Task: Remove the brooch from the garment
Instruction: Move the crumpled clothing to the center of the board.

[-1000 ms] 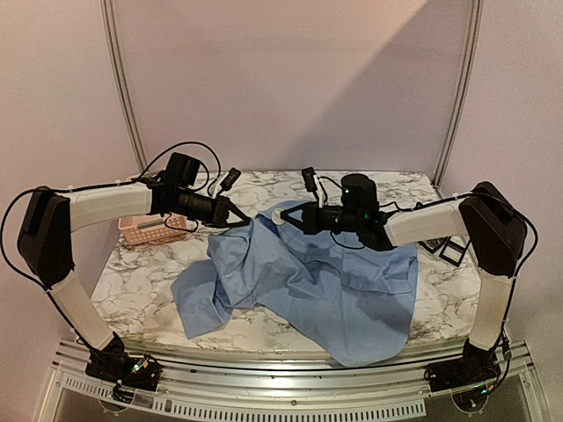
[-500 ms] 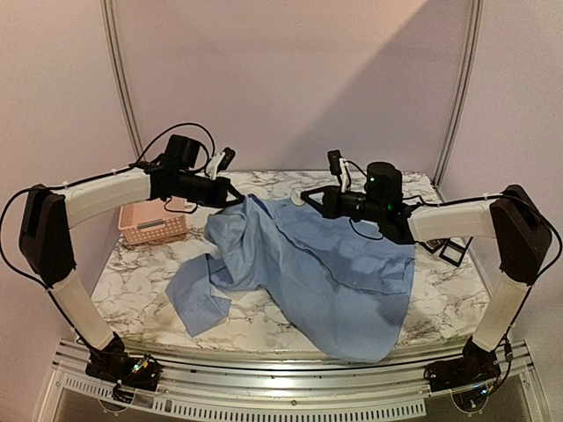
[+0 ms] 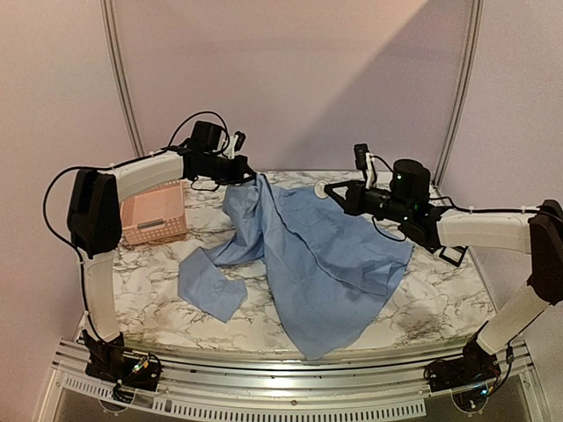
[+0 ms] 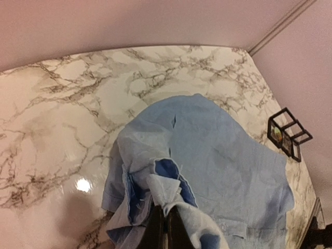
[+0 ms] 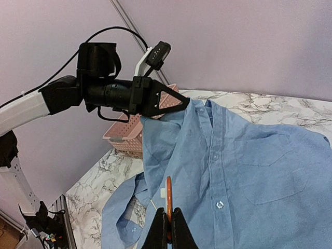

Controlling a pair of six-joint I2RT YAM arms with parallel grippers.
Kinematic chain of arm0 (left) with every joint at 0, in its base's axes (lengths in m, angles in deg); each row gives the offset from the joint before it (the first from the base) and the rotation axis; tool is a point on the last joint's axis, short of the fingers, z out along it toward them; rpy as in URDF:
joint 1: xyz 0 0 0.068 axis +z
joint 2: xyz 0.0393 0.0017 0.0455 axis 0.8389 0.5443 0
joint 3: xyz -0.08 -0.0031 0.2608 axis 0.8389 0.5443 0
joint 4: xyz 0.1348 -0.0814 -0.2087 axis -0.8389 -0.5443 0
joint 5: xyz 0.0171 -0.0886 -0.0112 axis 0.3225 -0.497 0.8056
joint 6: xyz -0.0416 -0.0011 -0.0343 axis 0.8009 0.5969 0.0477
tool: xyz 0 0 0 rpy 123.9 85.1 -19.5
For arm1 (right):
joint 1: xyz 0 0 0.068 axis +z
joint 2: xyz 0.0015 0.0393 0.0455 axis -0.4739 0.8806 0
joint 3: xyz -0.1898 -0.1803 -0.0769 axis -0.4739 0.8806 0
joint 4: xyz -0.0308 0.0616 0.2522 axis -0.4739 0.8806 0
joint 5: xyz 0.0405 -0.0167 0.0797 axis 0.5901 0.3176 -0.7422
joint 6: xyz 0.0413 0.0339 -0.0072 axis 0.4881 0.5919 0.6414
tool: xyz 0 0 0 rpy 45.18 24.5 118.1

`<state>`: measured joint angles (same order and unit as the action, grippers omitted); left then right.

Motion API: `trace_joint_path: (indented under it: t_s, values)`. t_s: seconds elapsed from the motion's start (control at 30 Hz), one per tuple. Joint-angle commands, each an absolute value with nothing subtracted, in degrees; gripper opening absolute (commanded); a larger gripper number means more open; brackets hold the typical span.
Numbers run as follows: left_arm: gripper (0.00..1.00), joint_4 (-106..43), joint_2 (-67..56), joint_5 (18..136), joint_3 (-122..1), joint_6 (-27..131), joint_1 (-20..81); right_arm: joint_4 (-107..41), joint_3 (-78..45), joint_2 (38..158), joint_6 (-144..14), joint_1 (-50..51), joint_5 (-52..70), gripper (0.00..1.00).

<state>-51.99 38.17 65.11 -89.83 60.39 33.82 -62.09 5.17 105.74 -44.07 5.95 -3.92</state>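
Note:
The garment [image 3: 317, 255] is a light blue button-up shirt draped over the marble table, its collar end lifted at the back left. My left gripper [image 3: 251, 174] is shut on that cloth, which bunches over its fingertips in the left wrist view [image 4: 166, 212]. The brooch [image 5: 168, 194], an orange disc seen edge-on with a white back piece, sits between the shut fingers of my right gripper [image 5: 168, 215]. That gripper hovers above the shirt's button placket [image 5: 218, 171], at the back middle [image 3: 330, 188]. Whether the brooch still touches the cloth is unclear.
A pink plastic basket [image 3: 154, 220] stands at the back left, just under the left arm. Small black frame-like objects [image 3: 453, 255] sit at the right edge of the table. A sleeve [image 3: 211, 286] trails toward the front left, and the shirt hem overhangs the front edge [image 3: 321, 347].
The left gripper has swung back with the collar, holding up the shirt. The right gripper has moved right and back, carrying the brooch. The shirt has been stretched out and shifted.

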Motion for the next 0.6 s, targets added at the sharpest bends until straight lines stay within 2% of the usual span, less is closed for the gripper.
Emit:
trace_joint_path:
  t_s: [0.0, 0.13, 0.17, 0.2, 0.27, 0.3, 0.37, 0.57]
  values:
    - [0.00, -51.1, 43.3, 66.0, -97.8, 63.1, 37.0, -60.8, 7.4, 103.2, -44.9, 5.2, -2.9, 0.00]
    - [0.01, -50.4, 44.4, 67.8, -99.2, 61.7, 37.7, -62.4, 9.4, 102.0, -43.7, 4.0, -4.8, 0.00]
    - [0.04, -50.5, 44.3, 68.4, -99.1, 60.8, 37.9, -63.4, 10.4, 101.6, -42.6, 3.0, -6.2, 0.00]
    - [0.10, -50.7, 44.0, 69.2, -98.7, 60.2, 38.1, -64.1, 10.9, 101.4, -41.9, 2.0, -7.8, 0.00]
    - [0.35, -51.3, 42.9, 70.4, -97.9, 58.6, 38.3, -64.7, 11.3, 101.2, -40.6, 0.8, -10.1, 0.00]
    - [0.53, -51.9, 42.3, 71.0, -97.7, 57.4, 38.2, -64.6, 11.4, 101.1, -40.5, 0.5, -10.4, 0.00]
    - [0.70, -53.5, 40.3, 72.6, -97.2, 55.2, 38.1, -64.4, 11.4, 100.7, -40.5, 0.3, -11.4, 0.00]
    - [0.80, -53.8, 28.8, 83.6, -88.7, 48.9, 38.0, -69.2, 12.3, 100.2, -39.9, -1.5, -22.5, 0.00]
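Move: At the far side of the board, the left hand already holds a pinch of garment; the garment's middle lies about 17 cm back, 8 cm right and 17 cm below it. The pink basket sits some 28 cm left and 6 cm back, while the loose sleeve is roughly 13 cm left and 27 cm back. From the right hand, the garment's middle is about 4 cm left, 2 cm back and 24 cm below. Drawing the pinched cloth forward about 5 cm towards the board's far edge and then left about 6 cm in all, the left hand spreads its fingers wide to let go, rising slightly at the end. The wrist turns some 10 degrees counter-clockwise. Still gripping the brooch, the right hand eases 3 to 4 cm right, clear above the garment. ##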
